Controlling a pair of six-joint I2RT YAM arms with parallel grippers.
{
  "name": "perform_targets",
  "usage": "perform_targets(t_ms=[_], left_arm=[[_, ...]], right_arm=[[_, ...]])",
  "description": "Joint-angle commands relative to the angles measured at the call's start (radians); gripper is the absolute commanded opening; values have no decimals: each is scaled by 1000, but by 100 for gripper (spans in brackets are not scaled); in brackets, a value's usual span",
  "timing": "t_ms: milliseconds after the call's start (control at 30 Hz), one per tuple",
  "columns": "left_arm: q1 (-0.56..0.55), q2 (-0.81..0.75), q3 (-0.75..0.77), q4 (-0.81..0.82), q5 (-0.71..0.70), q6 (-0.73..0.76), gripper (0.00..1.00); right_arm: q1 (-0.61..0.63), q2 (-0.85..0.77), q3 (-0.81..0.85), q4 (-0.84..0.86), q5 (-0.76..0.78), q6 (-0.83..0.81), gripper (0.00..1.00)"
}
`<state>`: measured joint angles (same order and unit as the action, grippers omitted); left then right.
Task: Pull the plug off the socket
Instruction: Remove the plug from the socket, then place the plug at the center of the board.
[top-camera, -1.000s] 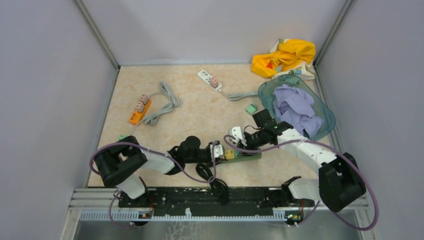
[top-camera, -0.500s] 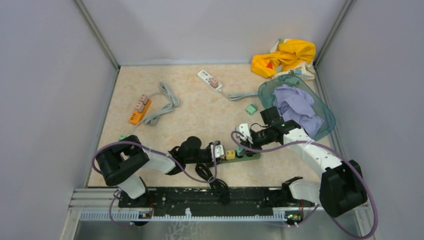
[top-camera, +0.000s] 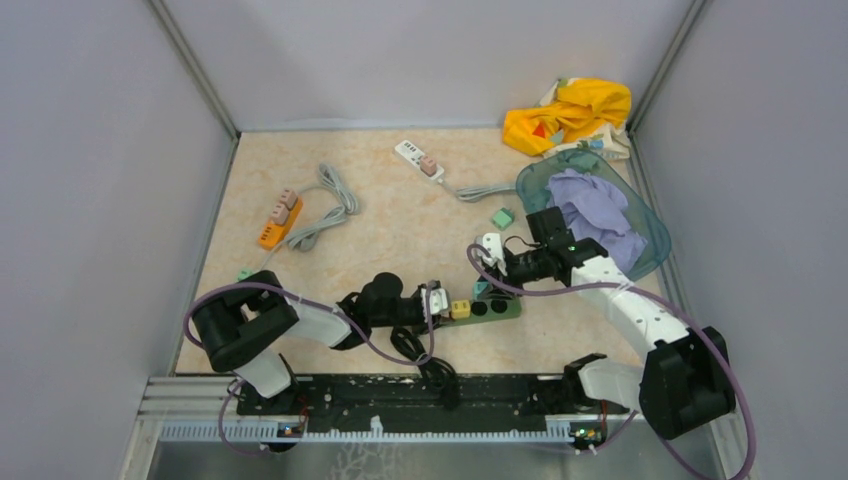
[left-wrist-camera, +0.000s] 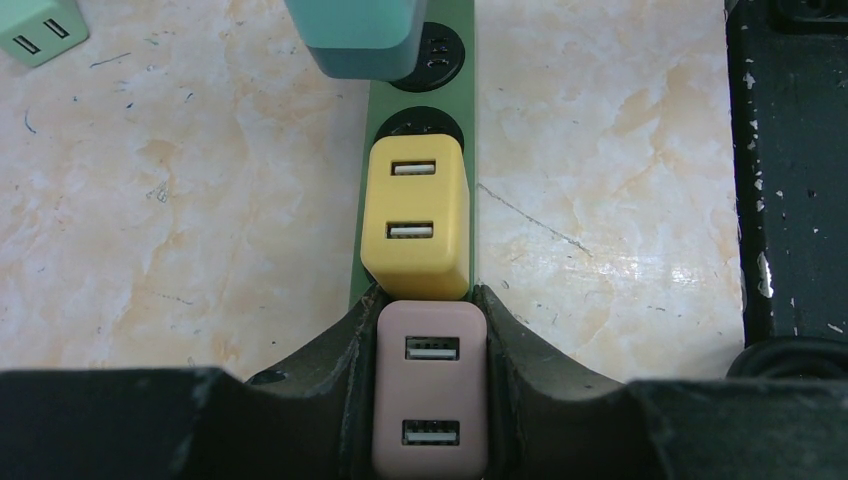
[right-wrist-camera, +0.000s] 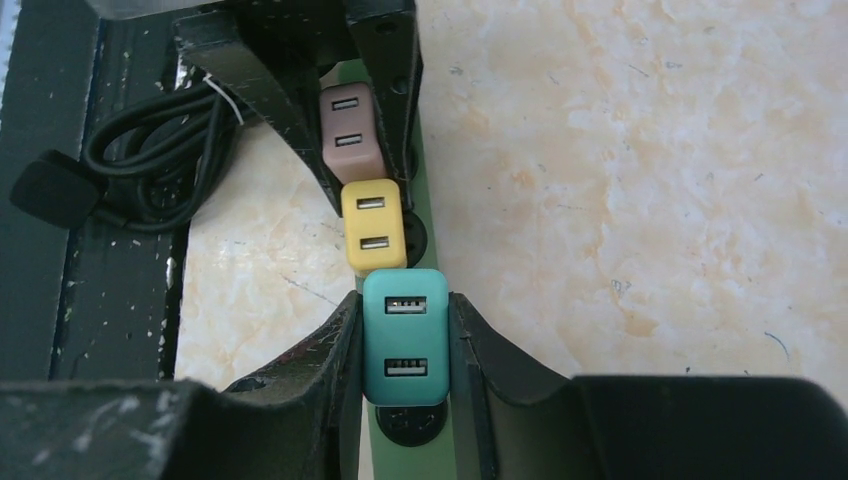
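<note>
A green power strip (top-camera: 503, 308) lies near the front of the table, with a yellow plug (top-camera: 460, 309) standing in it. My left gripper (top-camera: 432, 300) is shut on a pink plug (left-wrist-camera: 430, 385) at the strip's left end. The yellow plug (left-wrist-camera: 415, 215) sits just to the right of it. My right gripper (top-camera: 483, 287) is shut on a teal plug (right-wrist-camera: 405, 335), held just above the strip. An empty black socket (right-wrist-camera: 410, 425) shows beneath it. In the left wrist view the teal plug (left-wrist-camera: 355, 35) hangs over the strip (left-wrist-camera: 465, 110).
Further back lie an orange strip (top-camera: 278, 220) with plugs, a white strip (top-camera: 418, 158) and a loose green plug (top-camera: 501, 217). A teal basket (top-camera: 655, 245) holding purple cloth stands right, with yellow cloth (top-camera: 568, 112) behind. A coiled black cable (right-wrist-camera: 150, 160) lies by the front rail.
My right gripper has risen and drawn back a little with the teal plug, which has come off the strip and bared two black sockets. The left gripper has stayed put.
</note>
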<state>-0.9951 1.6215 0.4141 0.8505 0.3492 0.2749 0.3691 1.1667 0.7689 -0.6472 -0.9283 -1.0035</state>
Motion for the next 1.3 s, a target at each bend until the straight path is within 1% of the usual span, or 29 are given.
perform_targets(t_ms=[0,200,500,700,933,1133,1267], left_arm=[[5,20,-20,-120,-18,-70,1],[5,18,-18,-114,-25,-102,1],[4,30,-18,-94,-28,-148,1],[4,37,-19,-81,-27,-161,1],[4,42,-19,-70,-22,-166,1],[4,49,-26,-54,-20,-170,1],[4,53,-29,-44,-18,-169,1]], right_arm=[[-22,-27,57,121,11,141,0],[-33,-24,34,287,155,334,0],[-35,-5,-41,523,440,521,0],[-35,27,-92,659,607,588,2],[-35,106,-108,765,783,646,3],[-28,172,-120,861,945,692,9],[-8,237,-120,908,1053,697,10]])
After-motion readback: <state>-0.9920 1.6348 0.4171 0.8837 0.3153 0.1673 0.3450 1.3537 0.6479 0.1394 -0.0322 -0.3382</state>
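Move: The right hand already holds the teal plug, free above the socket strip; the loose green plug lies about 21 cm ahead of it, 6 cm right and 11 cm below. The basket's middle is 21 cm ahead and 30 cm right; the yellow plug sits 2 cm back, 6 cm left. From the left hand, still pinching the pink plug, the green plug is some 24 cm ahead and 17 cm right. Teal plug in grip, the right hand sweeps 17 cm forward and right towards the green plug, turning clockwise. ##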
